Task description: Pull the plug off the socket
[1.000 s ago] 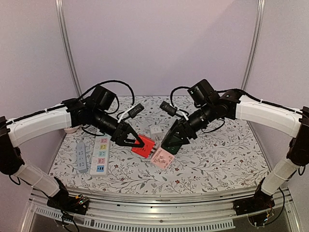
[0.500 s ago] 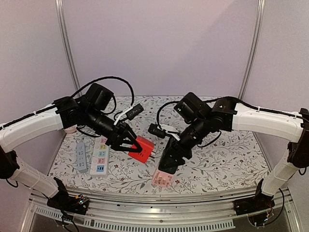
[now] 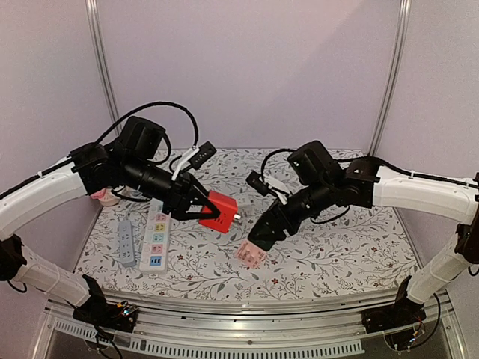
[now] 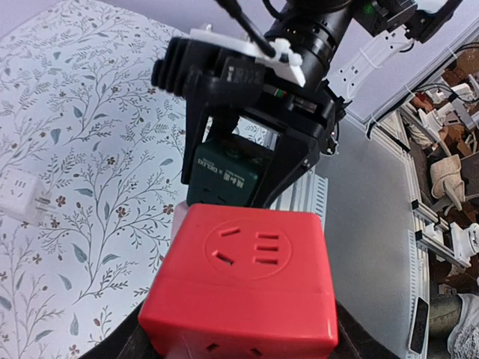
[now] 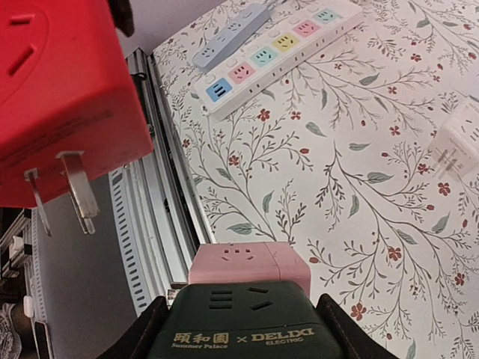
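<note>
My left gripper (image 3: 202,209) is shut on a red cube plug (image 3: 220,212), held above the table; its metal prongs (image 5: 73,196) hang bare in the air. My right gripper (image 3: 263,235) is shut on a dark green cube socket (image 5: 241,326) with a pink cube (image 3: 251,254) joined to its far end, low over the table. A clear gap separates the red plug (image 4: 243,284) from the pink and green stack. In the left wrist view the green cube (image 4: 224,176) shows beyond the red one, between the right gripper's fingers.
A white power strip with coloured sockets (image 3: 156,235) and a grey-blue strip (image 3: 126,241) lie at the left. A small white adapter (image 5: 458,143) lies on the floral cloth. The metal front rail (image 3: 247,307) runs along the near edge.
The red plug, joined to the pink cube a second ago, has come off it. My left arm has drawn it up and left; my right arm has lowered the green and pink cubes a little.
</note>
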{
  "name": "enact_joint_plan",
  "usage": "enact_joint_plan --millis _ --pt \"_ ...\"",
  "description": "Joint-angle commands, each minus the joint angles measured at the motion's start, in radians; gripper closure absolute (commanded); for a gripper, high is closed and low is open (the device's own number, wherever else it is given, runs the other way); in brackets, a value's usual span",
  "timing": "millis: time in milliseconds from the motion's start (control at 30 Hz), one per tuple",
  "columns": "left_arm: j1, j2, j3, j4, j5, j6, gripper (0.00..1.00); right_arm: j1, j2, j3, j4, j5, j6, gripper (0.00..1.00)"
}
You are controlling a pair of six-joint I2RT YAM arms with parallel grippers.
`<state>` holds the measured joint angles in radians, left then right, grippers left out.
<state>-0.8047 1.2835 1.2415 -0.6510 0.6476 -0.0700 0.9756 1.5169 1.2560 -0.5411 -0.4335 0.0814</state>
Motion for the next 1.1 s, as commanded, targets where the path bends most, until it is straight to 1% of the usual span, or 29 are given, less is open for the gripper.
enact_joint_plan --millis 0,100,167,233,300,333,400,500,600,700,867,1067 --pt "0.004 -0.049 -0.005 0.046 -0.131 -0.107 0.77 -0.082 -0.066 -0.026 0.15 0.028 0.08 0.69" --pt "0.004 -0.12 -0.109 0.117 -0.24 -0.246 0.77 -0.133 -0.086 -0.043 0.176 0.051 0.093 0.69" --pt "0.001 -0.164 -0.2 0.16 -0.379 -0.323 0.76 -0.161 -0.108 -0.053 0.194 0.064 0.117 0.69" --pt "0.001 -0.152 -0.246 0.121 -0.523 -0.383 0.77 -0.176 -0.132 -0.07 0.218 0.079 0.139 0.69" --pt "-0.001 -0.112 -0.275 0.086 -0.626 -0.447 0.78 -0.178 -0.16 -0.091 0.214 0.136 0.131 0.69" --pt "-0.012 -0.093 -0.294 0.101 -0.669 -0.491 0.79 -0.18 -0.172 -0.105 0.211 0.167 0.119 0.69" --pt "-0.036 -0.079 -0.345 0.187 -0.706 -0.539 0.79 -0.183 -0.199 -0.145 0.229 0.203 0.102 0.69" --pt "-0.073 -0.045 -0.395 0.332 -0.756 -0.632 0.79 -0.184 -0.245 -0.222 0.341 0.11 0.111 0.69" --pt "-0.09 0.028 -0.37 0.396 -0.784 -0.668 0.78 -0.185 -0.28 -0.285 0.43 0.069 0.138 0.68" --pt "-0.093 0.124 -0.294 0.407 -0.79 -0.643 0.78 -0.184 -0.306 -0.319 0.446 0.105 0.116 0.68" --pt "-0.082 0.297 -0.145 0.348 -0.776 -0.577 0.76 -0.184 -0.326 -0.344 0.455 0.156 0.09 0.68" --pt "-0.057 0.412 -0.068 0.335 -0.76 -0.57 0.77 -0.184 -0.332 -0.369 0.472 0.157 0.092 0.68"
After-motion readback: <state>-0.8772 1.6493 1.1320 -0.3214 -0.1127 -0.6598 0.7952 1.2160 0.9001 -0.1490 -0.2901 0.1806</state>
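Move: Out beyond the left hand, which holds the red plug, the white plug stands on the table some 23 cm ahead, 6 cm to the right and 21 cm below. The pink socket is about 9 cm to the left hand's right, level with it fore and aft and 12 cm lower; the green block carrying it is 12 cm right, also level, 9 cm lower. From the right hand the white plug lies roughly 22 cm ahead, 7 cm left and 14 cm down. Swinging away from the pink socket, the left hand carries the still-gripped red plug left and forward, then steeply down about 15 cm, turning some 50 degrees counter-clockwise; it then travels forward and back right, low towards the white plug. The right hand, keeping its hold on the green block, draws off to the right and forward, rising slightly and turning clockwise. ##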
